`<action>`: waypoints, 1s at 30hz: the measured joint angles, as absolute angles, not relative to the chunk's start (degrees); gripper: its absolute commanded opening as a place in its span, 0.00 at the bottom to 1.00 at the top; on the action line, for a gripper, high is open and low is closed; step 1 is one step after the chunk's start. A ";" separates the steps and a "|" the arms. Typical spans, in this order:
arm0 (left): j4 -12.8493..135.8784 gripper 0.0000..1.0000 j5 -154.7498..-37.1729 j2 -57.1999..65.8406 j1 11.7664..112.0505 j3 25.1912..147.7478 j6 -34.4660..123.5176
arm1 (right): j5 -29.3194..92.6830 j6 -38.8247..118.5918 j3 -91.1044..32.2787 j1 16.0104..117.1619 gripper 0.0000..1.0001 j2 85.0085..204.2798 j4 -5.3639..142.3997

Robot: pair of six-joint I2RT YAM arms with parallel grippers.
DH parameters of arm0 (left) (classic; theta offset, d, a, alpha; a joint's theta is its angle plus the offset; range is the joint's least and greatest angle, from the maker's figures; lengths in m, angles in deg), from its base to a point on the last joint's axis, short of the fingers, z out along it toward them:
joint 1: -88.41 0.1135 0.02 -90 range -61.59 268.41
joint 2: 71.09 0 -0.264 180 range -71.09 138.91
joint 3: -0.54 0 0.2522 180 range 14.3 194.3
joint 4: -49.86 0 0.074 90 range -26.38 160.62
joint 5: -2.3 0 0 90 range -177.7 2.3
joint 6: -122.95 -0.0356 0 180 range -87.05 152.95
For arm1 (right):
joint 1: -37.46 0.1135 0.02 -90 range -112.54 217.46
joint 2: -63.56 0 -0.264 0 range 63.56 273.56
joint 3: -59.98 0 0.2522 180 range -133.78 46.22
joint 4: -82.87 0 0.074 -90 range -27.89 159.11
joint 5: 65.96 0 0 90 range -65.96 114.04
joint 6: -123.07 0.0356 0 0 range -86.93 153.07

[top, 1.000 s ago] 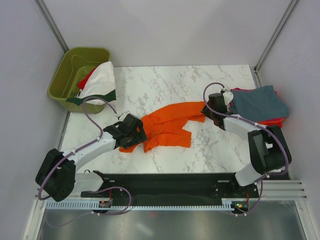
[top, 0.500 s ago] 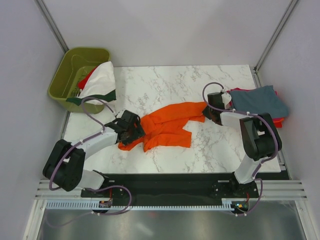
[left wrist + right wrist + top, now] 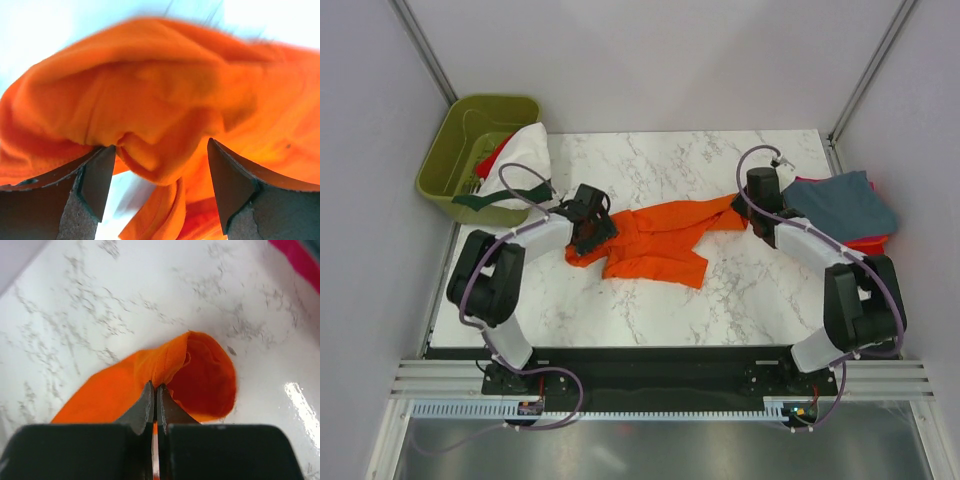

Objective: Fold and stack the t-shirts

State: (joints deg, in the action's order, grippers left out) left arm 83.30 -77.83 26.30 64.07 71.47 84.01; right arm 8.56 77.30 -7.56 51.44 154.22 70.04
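A crumpled orange t-shirt [image 3: 655, 240] lies across the middle of the marble table [image 3: 650, 165]. My left gripper [image 3: 592, 225] is at its left end. In the left wrist view the left gripper [image 3: 159, 150] stands open, with a bunched fold of the orange t-shirt [image 3: 150, 100] between its fingers [image 3: 95, 180], unpinched. My right gripper [image 3: 757, 205] is at the shirt's right end. In the right wrist view the right gripper [image 3: 155, 386] is shut on a raised edge of the orange t-shirt [image 3: 200, 370]. A blue-grey t-shirt [image 3: 840, 205] tops a stack at the right, over a red one [image 3: 868, 243].
An olive-green bin [image 3: 460, 150] stands at the back left with a white, green-trimmed t-shirt [image 3: 520, 165] draped over its rim and red cloth inside. A magenta strip [image 3: 295, 257] shows at the right wrist view's top right corner. Grey walls enclose the table.
The right gripper has shut on the shirt's right end and moved toward the back. The left gripper has swung toward the back along the shirt. The shirt has shifted slightly toward the back.
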 measured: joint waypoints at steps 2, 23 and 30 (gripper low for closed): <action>83.83 0.80 -77.81 30.19 65.03 76.49 83.40 | 8.23 76.38 -8.85 51.44 0.00 150.63 69.10; 88.33 0.82 -77.77 26.89 55.59 86.79 73.61 | 7.20 74.17 -6.71 50.23 0.01 139.16 63.81; 88.92 0.82 -77.09 23.46 45.25 77.54 76.71 | 7.53 74.15 -6.64 49.67 0.01 139.16 63.83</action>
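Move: The left hand is open and low over the left end of the orange t-shirt, whose middle lies about 10 cm to its right, level with it fore and aft and some 2 cm below. From this hand, the white t-shirt over the bin rim is roughly 14 cm ahead, 16 cm left and 8 cm higher. The right hand holds the far-right corner; the orange t-shirt's middle is about 15 cm left, 8 cm back and 9 cm below it, and the folded stack 20 cm right, 2 cm ahead and 7 cm below. With its fingers staying wide open, the left hand sweeps about 14 cm forward, low at first and then rising, to push the orange t-shirt's left end outward, then swings up, back and to the right, turning some 25 degrees clockwise and sinking again to end clear of the cloth near its near edge. Meanwhile the right hand keeps its pinch on the far-right corner and raises it quickly about 10 cm, easing back and slightly right and settling a little lower. ##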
